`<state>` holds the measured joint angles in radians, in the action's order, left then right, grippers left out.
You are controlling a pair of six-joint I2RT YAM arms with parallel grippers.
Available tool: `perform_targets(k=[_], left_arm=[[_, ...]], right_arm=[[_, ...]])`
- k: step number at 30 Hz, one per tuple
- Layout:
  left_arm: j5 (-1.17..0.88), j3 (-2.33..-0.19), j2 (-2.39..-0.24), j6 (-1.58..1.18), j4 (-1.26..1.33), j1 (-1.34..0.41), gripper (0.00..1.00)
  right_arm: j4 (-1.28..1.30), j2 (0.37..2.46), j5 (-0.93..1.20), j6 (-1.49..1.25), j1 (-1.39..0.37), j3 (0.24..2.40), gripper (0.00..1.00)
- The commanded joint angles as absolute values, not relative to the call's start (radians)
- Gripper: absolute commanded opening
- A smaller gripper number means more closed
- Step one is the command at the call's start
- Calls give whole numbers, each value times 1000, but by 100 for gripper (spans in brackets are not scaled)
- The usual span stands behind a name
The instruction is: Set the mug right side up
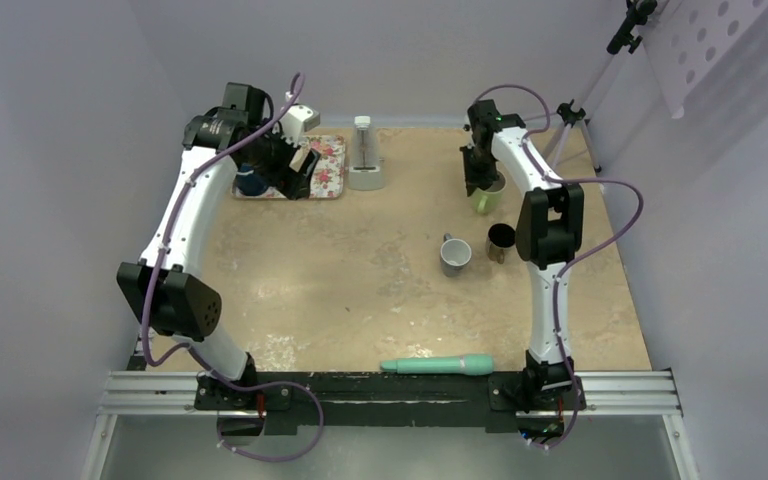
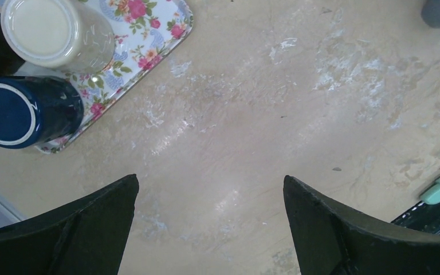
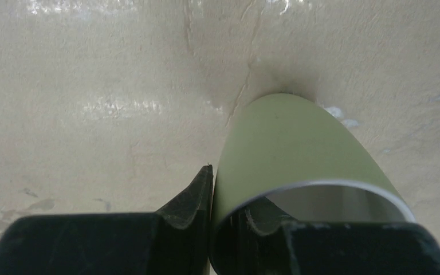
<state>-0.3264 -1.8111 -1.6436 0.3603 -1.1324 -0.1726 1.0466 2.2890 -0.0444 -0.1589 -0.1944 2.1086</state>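
A pale green mug [image 3: 286,143] stands at the back right of the table, also seen from above as the green mug [image 1: 487,198]. Its mouth faces the wrist camera. My right gripper [image 3: 229,192] is shut on the mug's wall, one finger outside and the other inside the rim; from above, the right gripper [image 1: 480,183] comes down on the mug. A navy mug [image 2: 23,112] and a cream mug [image 2: 51,31] stand bottom up on a floral tray [image 2: 166,34]. My left gripper [image 2: 211,186] hangs open over bare table beside that tray, nothing between its fingers.
A grey mug [image 1: 455,255] and a dark metal cup [image 1: 501,241] stand mouth up in front of the green mug. A white stand [image 1: 365,155] sits right of the tray [image 1: 330,170]. A teal cylinder [image 1: 438,366] lies by the near rail.
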Motion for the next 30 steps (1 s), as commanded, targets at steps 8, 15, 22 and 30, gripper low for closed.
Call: perform_targets(k=[8, 15, 22, 30], left_arm=[[-129, -1921, -1858, 320, -1033, -146, 100], [57, -2047, -2049, 138, -838, -144, 100], [186, -2260, -2272, 73, -790, -136, 100], [102, -2241, -2348, 176, -730, -128, 100]], right_arm=[[1041, 2344, -40, -116, -166, 2182, 33], [1056, 2283, -75, -122, -168, 2241, 58], [996, 2115, -49, -126, -181, 2103, 64], [991, 1999, -41, -107, -219, 1994, 64]])
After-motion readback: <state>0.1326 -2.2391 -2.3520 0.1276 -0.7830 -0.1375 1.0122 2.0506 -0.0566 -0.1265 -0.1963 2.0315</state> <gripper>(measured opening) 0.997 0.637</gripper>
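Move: The left hand, wide open, aims for the cream mug, upside down on the tray about 21 cm ahead, 6 cm left and 20 cm below. From the cream mug, the blue mug sits some 9 cm left and 4 cm nearer, the dark mug 14 cm left and 7 cm farther, the white appliance 20 cm right, level. The right hand pinches the green mug's left wall, its middle 4 cm right and 4 cm below; the brown mug is 14 cm back and 5 cm right, the silver mug 18 cm back and 8 cm left. Forward and down sweeps the left hand, about 21 cm out and 14 cm lower, drifting some 5 cm left and swivelling roughly 30 degrees counter-clockwise, fingers still wide, until they hover around the cream mug's upturned base. The right hand eases down and forward about a centimetre with the green mug, opens to let go of its wall, then climbs about 10 cm clear, fingertips tilting forward. ##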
